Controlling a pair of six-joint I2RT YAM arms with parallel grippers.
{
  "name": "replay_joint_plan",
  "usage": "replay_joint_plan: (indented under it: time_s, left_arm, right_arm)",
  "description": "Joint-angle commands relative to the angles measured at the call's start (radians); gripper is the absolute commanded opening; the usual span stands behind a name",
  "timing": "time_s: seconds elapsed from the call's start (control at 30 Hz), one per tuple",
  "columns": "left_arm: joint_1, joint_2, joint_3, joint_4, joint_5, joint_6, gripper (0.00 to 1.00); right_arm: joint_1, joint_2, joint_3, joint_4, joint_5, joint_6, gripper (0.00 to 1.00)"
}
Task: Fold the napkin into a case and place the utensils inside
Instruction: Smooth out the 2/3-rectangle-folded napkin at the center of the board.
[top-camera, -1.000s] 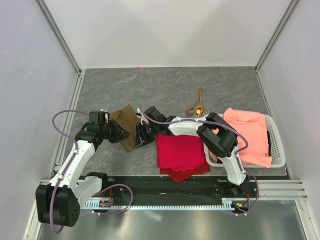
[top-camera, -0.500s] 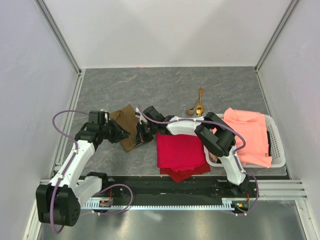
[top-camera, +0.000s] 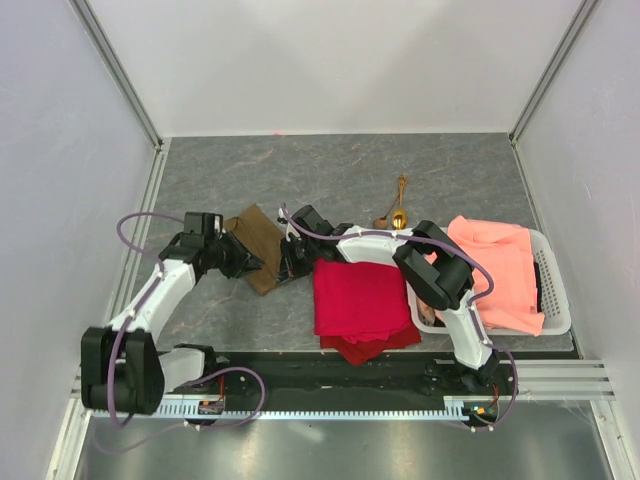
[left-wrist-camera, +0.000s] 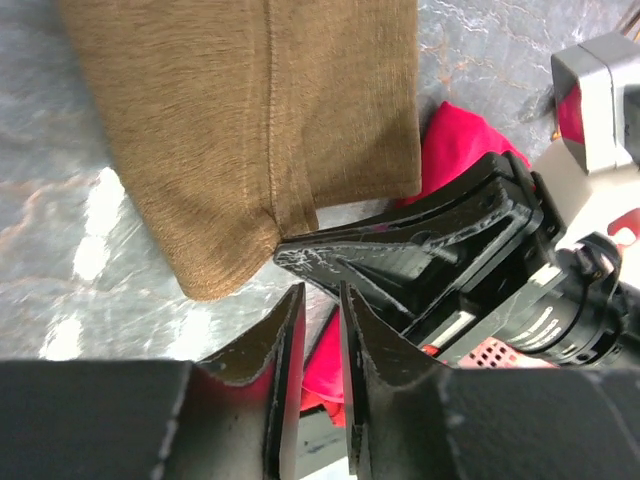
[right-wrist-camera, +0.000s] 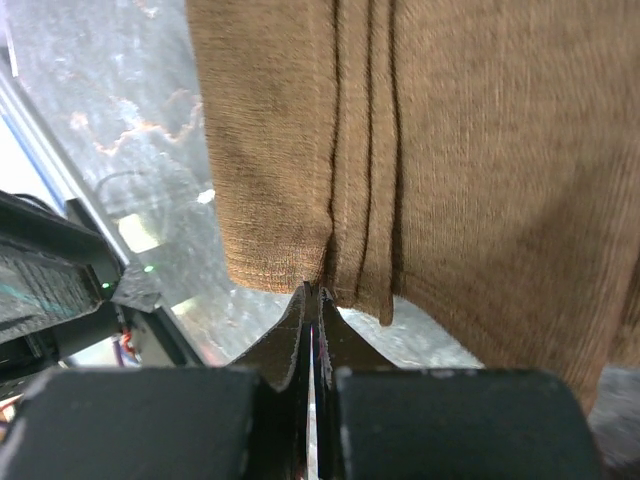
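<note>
The olive-brown napkin (top-camera: 258, 243) lies folded in a narrow strip left of the table's centre. It fills the top of the left wrist view (left-wrist-camera: 260, 120) and of the right wrist view (right-wrist-camera: 430, 150). My right gripper (top-camera: 288, 262) is shut, its tips (right-wrist-camera: 313, 292) pinching the napkin's near folded edge. My left gripper (top-camera: 247, 262) hovers at the napkin's left side, its jaws (left-wrist-camera: 318, 300) a narrow gap apart with nothing between them. The right gripper's fingers (left-wrist-camera: 400, 250) show just beyond them. Two gold utensils (top-camera: 397, 212) lie side by side further back on the right.
A bright red cloth (top-camera: 360, 305) lies near the front edge, right of the napkin, and shows behind the fingers (left-wrist-camera: 455, 150). A salmon-orange cloth (top-camera: 495, 268) drapes over a white basket (top-camera: 556, 295) at the right.
My right gripper has closed at the napkin's near edge. My left arm has shifted a little back and to the right, staying beside the napkin.
</note>
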Motion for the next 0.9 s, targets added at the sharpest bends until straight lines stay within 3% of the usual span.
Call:
replay_joint_plan:
  time_s: [0.0, 0.07, 0.2, 0.4, 0.63, 0.87]
  left_arm:
    - [0.004, 0.162, 0.128, 0.09, 0.11, 0.061, 0.24]
    - [0.002, 0.26, 0.162, 0.117, 0.112, 0.084, 0.24]
    - [-0.001, 0.435, 0.292, 0.123, 0.103, 0.096, 0.1]
    - [-0.047, 0.679, 0.438, 0.134, 0.104, 0.096, 0.04]
    - [-0.062, 0.767, 0.436, 0.073, 0.041, 0.11, 0.02]
    - [-0.062, 0.761, 0.425, 0.067, 0.02, 0.139, 0.02]
  right_arm:
    - [-0.005, -0.048, -0.013, -0.002, 0.038, -0.04, 0.0]
    - [-0.007, -0.043, -0.01, 0.006, 0.034, -0.045, 0.0]
    - [-0.008, -0.055, -0.011, 0.014, 0.043, -0.044, 0.0]
    - [-0.01, -0.054, -0.005, 0.024, 0.041, -0.033, 0.0]
    - [-0.011, -0.067, -0.003, 0.026, 0.063, -0.033, 0.0]
    - [-0.013, -0.107, -0.01, 0.009, 0.104, -0.053, 0.0]
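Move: Ahead of the left hand lies the brown napkin, its middle about 9 cm out, level sideways and 8 cm below. The spot on its right edge that this hand goes for is about 10 cm ahead and 4 cm right, equally low. The right gripper's tips are some 3 cm ahead, 5 cm right and 6 cm down; the red cloths lie 25 cm right, level ahead. From the right hand, the napkin's middle is 6 cm ahead, 5 cm left and 2 cm down. Reaching some 10 cm forward over the napkin and then sinking about 8 cm, the left hand drifts right past the right gripper, shuts its part-open fingers on the way and sets the closed tips down on the cloth near the right edge, wrist tipping about 10 degrees steeper and turning slightly clockwise. The right hand, still shut on the near edge, holds almost in place, easing about 1 cm forward. ##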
